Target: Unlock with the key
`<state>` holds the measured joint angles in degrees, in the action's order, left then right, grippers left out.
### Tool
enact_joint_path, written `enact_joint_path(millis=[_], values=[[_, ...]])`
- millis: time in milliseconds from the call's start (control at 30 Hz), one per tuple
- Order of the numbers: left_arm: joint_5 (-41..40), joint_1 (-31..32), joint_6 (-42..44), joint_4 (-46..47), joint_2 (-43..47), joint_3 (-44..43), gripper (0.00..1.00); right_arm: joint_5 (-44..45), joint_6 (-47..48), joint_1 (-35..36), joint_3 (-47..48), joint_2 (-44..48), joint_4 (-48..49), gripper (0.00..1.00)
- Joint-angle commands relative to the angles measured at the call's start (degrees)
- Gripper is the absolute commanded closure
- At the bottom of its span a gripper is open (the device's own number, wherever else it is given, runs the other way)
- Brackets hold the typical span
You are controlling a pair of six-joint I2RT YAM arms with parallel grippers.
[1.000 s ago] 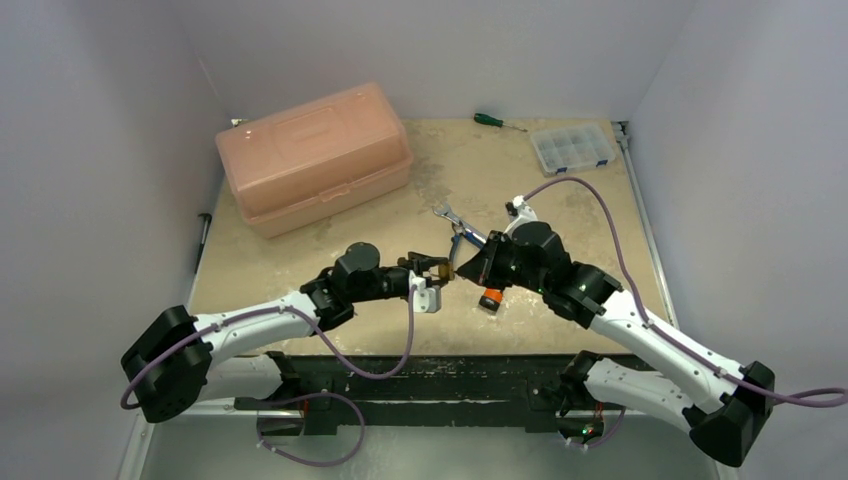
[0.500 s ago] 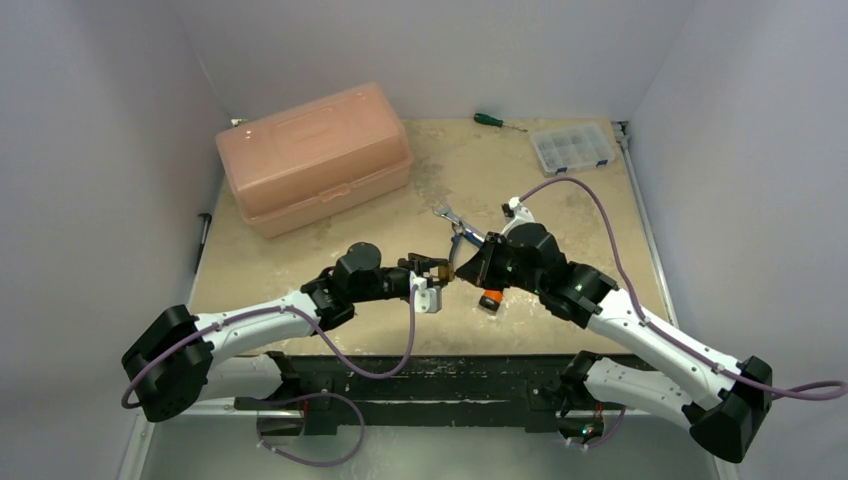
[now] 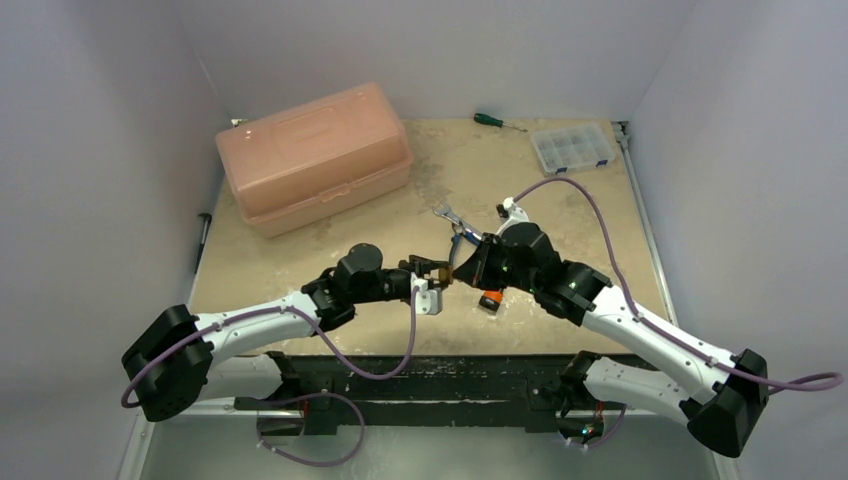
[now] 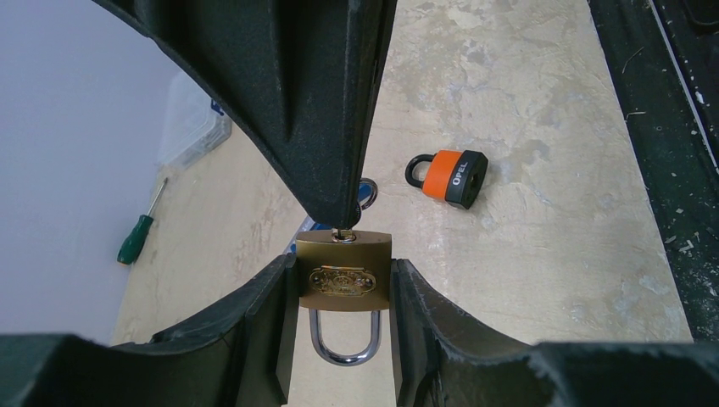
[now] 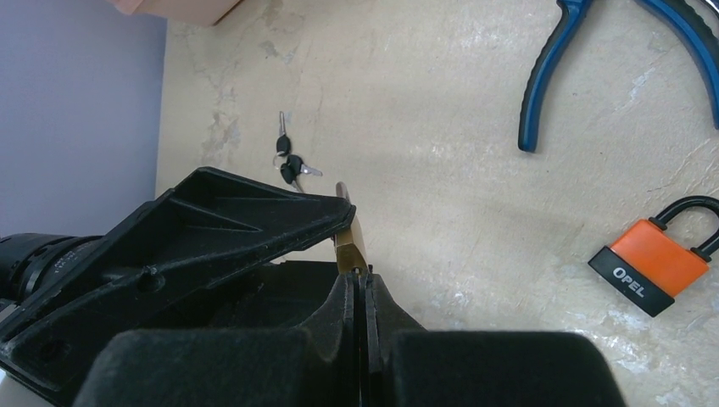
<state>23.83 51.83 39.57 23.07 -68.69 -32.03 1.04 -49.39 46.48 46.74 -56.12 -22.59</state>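
Observation:
A brass padlock (image 4: pixel 343 284) with a steel shackle is held level, shackle toward the palm, between the fingers of my left gripper (image 4: pixel 343 267), which is shut on its two sides. In the top view the left gripper (image 3: pixel 430 271) meets my right gripper (image 3: pixel 460 270) above the table's near middle. The right gripper (image 5: pixel 362 275) is shut on the key (image 4: pixel 343 235), whose shaft enters the keyhole on the padlock's (image 5: pixel 348 242) bottom face. The shackle looks seated in the body.
An orange and black padlock (image 3: pixel 490 299) lies just beneath the right gripper. Blue-handled pliers (image 3: pixel 455 222) lie behind it, and a small bunch of keys (image 5: pixel 288 161) is on the table. A pink toolbox (image 3: pixel 313 155), a green screwdriver (image 3: pixel 492 120) and a parts organizer (image 3: pixel 572 147) are at the back.
The right arm has shifted slightly left, toward the left gripper. The left arm and the padlock have stayed put.

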Motion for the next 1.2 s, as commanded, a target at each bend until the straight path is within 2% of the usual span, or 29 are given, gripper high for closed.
enact_joint_path(millis=[0, 933, 967, 1067, 1100, 1167], values=[[2.9, 1.1, -1.2, 5.7, 0.5, -3.4, 1.00, -1.2, -0.1, 0.9, 2.6, -0.4, 4.6, 1.00], [5.3, 1.5, -3.9, 8.6, 2.8, -2.4, 1.00, -2.7, 1.4, 1.2, 1.1, -5.3, 10.7, 1.00], [4.9, 1.5, -3.7, 8.5, 2.6, -2.4, 1.00, -2.6, 1.9, 1.2, 1.5, -5.3, 10.2, 0.95], [2.5, 1.5, -2.4, 7.1, 2.2, -2.8, 1.00, -1.3, 3.5, 1.2, 3.6, -4.0, 6.7, 0.57], [1.9, 1.5, -1.9, 6.7, 2.1, -2.8, 1.00, 0.3, 3.8, 1.2, 4.4, -3.2, 5.2, 0.48], [0.9, 1.5, -1.4, 6.4, 2.1, -2.8, 1.00, 0.8, 3.9, 1.2, 5.3, -1.5, 3.4, 0.38]])
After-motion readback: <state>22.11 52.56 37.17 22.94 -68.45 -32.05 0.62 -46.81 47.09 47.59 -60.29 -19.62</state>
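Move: The brass padlock, held in the left fingers, has its keyway at the key in the shut right fingers; its middle is about 3 cm left of the right hand, 1 cm ahead and 2 cm below. From the left hand the key lies some 3 cm right, 1 cm back and 2 cm above. From the right hand, the orange padlock is about 9 cm right, 4 cm back; the pliers are 4 cm right, 7 cm ahead; both lie roughly 16 cm below. Into the brass padlock's keyway the right hand pushes the key, after a short pause, going down, left and forward along its fingers by about 2 cm in all. The push drives the left hand, which keeps its grip, about 1 cm down and left. Then the right fingers open to about half, letting go of the key and easing up slightly, while the left hand springs back to its place. ##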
